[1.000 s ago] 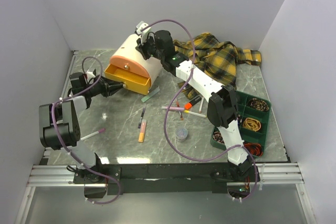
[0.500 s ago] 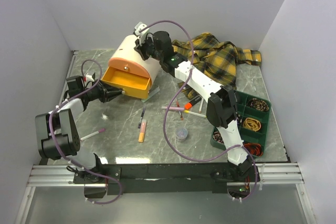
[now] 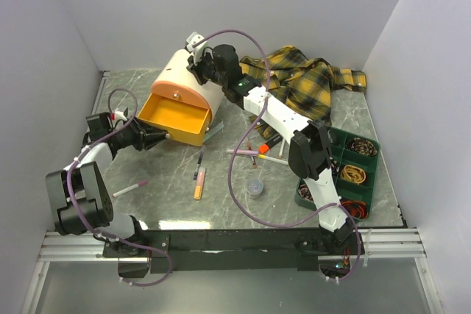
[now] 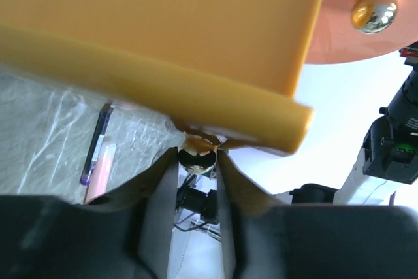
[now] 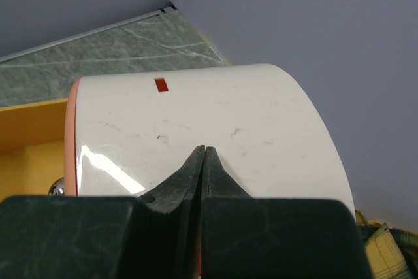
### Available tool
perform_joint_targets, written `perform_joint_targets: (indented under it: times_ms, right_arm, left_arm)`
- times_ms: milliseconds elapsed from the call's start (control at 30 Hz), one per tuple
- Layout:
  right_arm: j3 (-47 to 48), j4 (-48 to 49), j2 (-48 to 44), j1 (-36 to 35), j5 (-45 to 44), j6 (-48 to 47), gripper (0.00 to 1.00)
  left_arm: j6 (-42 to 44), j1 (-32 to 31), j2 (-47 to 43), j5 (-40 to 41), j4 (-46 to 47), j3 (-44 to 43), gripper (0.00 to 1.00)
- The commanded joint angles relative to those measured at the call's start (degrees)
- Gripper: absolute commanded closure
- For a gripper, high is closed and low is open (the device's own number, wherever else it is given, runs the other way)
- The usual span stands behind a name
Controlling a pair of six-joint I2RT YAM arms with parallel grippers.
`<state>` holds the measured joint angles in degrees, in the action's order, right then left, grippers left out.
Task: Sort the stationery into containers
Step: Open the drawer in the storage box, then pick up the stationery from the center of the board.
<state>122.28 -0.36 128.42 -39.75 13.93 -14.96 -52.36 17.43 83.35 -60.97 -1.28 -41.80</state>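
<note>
The cream drum-shaped drawer box [image 3: 193, 77] stands at the back left, its orange drawer [image 3: 175, 117] pulled far out and showing nothing inside. My left gripper [image 3: 165, 136] is at the drawer's front; in the left wrist view its fingertips [image 4: 198, 158] flank the small brass knob [image 4: 197, 159] and are opening around it. My right gripper [image 3: 197, 62] is shut, its tips [image 5: 204, 149] pressed on the box's cream top [image 5: 215, 109]. Loose stationery lies mid-table: an orange highlighter [image 3: 199, 183], a black pen [image 3: 199, 163], a pink-tipped marker [image 3: 130, 188], a grey pot [image 3: 255, 187], crossed pens [image 3: 250, 153].
A dark green divided tray [image 3: 372, 154] at the right holds coiled rubber bands. The yellow-and-black plaid shirt [image 3: 309, 82] lies at the back right. A pale green clip [image 3: 213, 134] sits beside the drawer's corner. A purple cable loops from the right arm over the table's middle.
The drawer has slid further out of the box toward the left front as my left gripper drew back with the knob. The right gripper stayed on the box top.
</note>
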Motion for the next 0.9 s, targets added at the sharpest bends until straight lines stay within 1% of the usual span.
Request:
perform_joint_targets:
  times_ms: [0, 33, 133, 200, 300, 333, 367, 400, 433, 467, 500, 533, 567, 600, 633, 667, 700, 733, 767, 800, 833, 867]
  right_arm:
    - [0.33, -4.12, 1.75, -0.68, -0.57, -0.33, 1.0]
    - [0.42, -4.12, 1.57, -0.68, -0.57, -0.33, 1.0]
    - [0.68, -3.95, 0.08, -0.68, -0.57, 0.02, 1.0]
    - [0.86, -3.68, -1.15, -0.77, -0.84, 0.37, 1.0]
    - [1.21, -4.12, -2.73, -0.86, -0.75, 0.55, 0.94]
    - [1.21, -4.56, -4.04, -0.77, -0.84, 0.46, 0.91]
    - [0.51, -5.26, -5.01, -0.86, -0.4, 0.29, 0.82]
    - [-0.28, -5.7, -6.07, -0.86, -0.22, 0.02, 0.79]
    - [-1.5, -5.88, -9.03, -0.86, -0.05, -0.5, 0.75]
    - [-5.69, -5.27, -10.89, -0.77, -0.05, -1.73, 0.69]
    - [-8.69, -4.31, -13.0, -0.86, -0.05, -2.35, 0.66]
    - [-12.12, -2.99, -17.54, -0.77, -0.13, -3.14, 0.64]
    - [-19.03, -0.8, -19.94, -0.6, -0.22, -4.8, 0.57]
    - [-22.49, -0.09, -22.31, -0.51, 0.21, -5.51, 0.54]
    - [-25.65, 0.18, -26.51, -0.25, 0.91, -5.95, 0.52]
    - [-30.91, -0.34, -28.56, 0.63, 1.53, -6.83, 0.5]
    - [-33.4, -1.39, -30.49, 1.07, 4.58, -7.44, 0.47]
    - [-35.68, -2.88, -33.9, 1.77, 7.05, -8.41, 0.45]
    - [-39.62, -7.76, -35.42, 2.56, 9.68, -12.07, 0.43]
    - [-41.49, -10.86, -36.82, 3.96, 12.75, -14.63, 0.38]
    - [-43.16, -14.28, -39.27, 4.67, 17.83, -17.96, 0.35]
    - [-46.14, -22.23, -40.34, 5.2, 20.14, -26.35, 0.34]
  left_arm:
    - [4.8, 0.85, -2.75, 1.02, -5.73, -1.08, 0.6]
    - [5.42, 1.02, -3.19, 1.12, -6.36, -1.44, 0.54]
    - [7.97, 1.55, -4.07, 1.12, -8.21, -2.23, 0.45]
    - [9.2, 1.64, -4.69, 1.2, -8.91, -2.41, 0.43]
    - [11.04, 1.99, -6.0, -0.2, -10.23, -2.93, 0.37]
    - [13.14, 2.17, -6.09, -0.72, -16.24, -3.98, 0.36]
    - [19.95, 2.52, -6.1, -1.6, -20.3, -6.95, 0.35]
    - [24.28, 2.61, -5.66, -2.04, -25.65, -8.54, 0.34]
    - [33.28, 2.78, -5.48, -2.57, -34.49, -10.04, 0.28]
    - [38.07, 2.78, -5.31, -2.57, -39.37, -12.75, 0.28]
    - [42.64, 2.78, -4.87, -3.01, -42.98, -13.82, 0.27]
    - [51.22, 2.78, -4.69, -3.28, -46.06, -14.96, 0.26]
    - [56.44, 2.96, -4.34, -3.45, -52.01, -17.24, 0.26]
    - [60.75, 2.96, -4.16, -3.02, -54.07, -18.31, 0.26]
    - [66.97, 3.05, -4.25, -2.67, -55.83, -19.19, 0.24]
    - [66.51, 3.48, -4.6, -2.92, -55.07, -19.72, 0.23]
    - [68.68, 3.57, -5.21, -3.88, -55.84, -20.07, 0.23]
    - [72.8, 3.57, -5.48, -4.5, -56.55, -20.33, 0.22]
    - [72.58, 3.57, -5.65, -5.03, -56.21, -20.34, 0.21]
    - [72.66, 3.57, -5.66, -5.3, -56.11, -20.25, 0.21]
    - [74.84, 3.57, -5.4, -7.13, -56.9, -20.42, 0.01]
    - [75.55, 3.57, -5.22, -8.1, -57.69, -20.95, 0.0]
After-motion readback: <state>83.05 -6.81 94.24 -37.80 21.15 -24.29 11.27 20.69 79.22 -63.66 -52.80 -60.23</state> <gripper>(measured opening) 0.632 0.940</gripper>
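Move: The open yellow drawer's knob sits between my left fingertips. Its tray's middle is about 5 cm ahead and 2 cm to the right, level; the upper knob some 12 cm ahead, 3 cm right, 6 cm higher; the dark pen about 3 cm back, 8 cm right, 12 cm below. My right fingertips are on the storage box's top, its middle some 12 cm below, 2 cm left, level fore-and-aft; from them the long pink pen lies about 17 cm back, 13 cm right, 27 cm below. I let go of the drawer knob, spreading my left fingers nearly wide while easing back from it, then lift away, about 5 cm back and 3 to 4 cm up in all, the wrist rolling, tipping up and turning clockwise. My shut right hand first stays on the box top, then comes free and sweeps back and right, some 16 cm, towards the long pink pen, opening past halfway. ##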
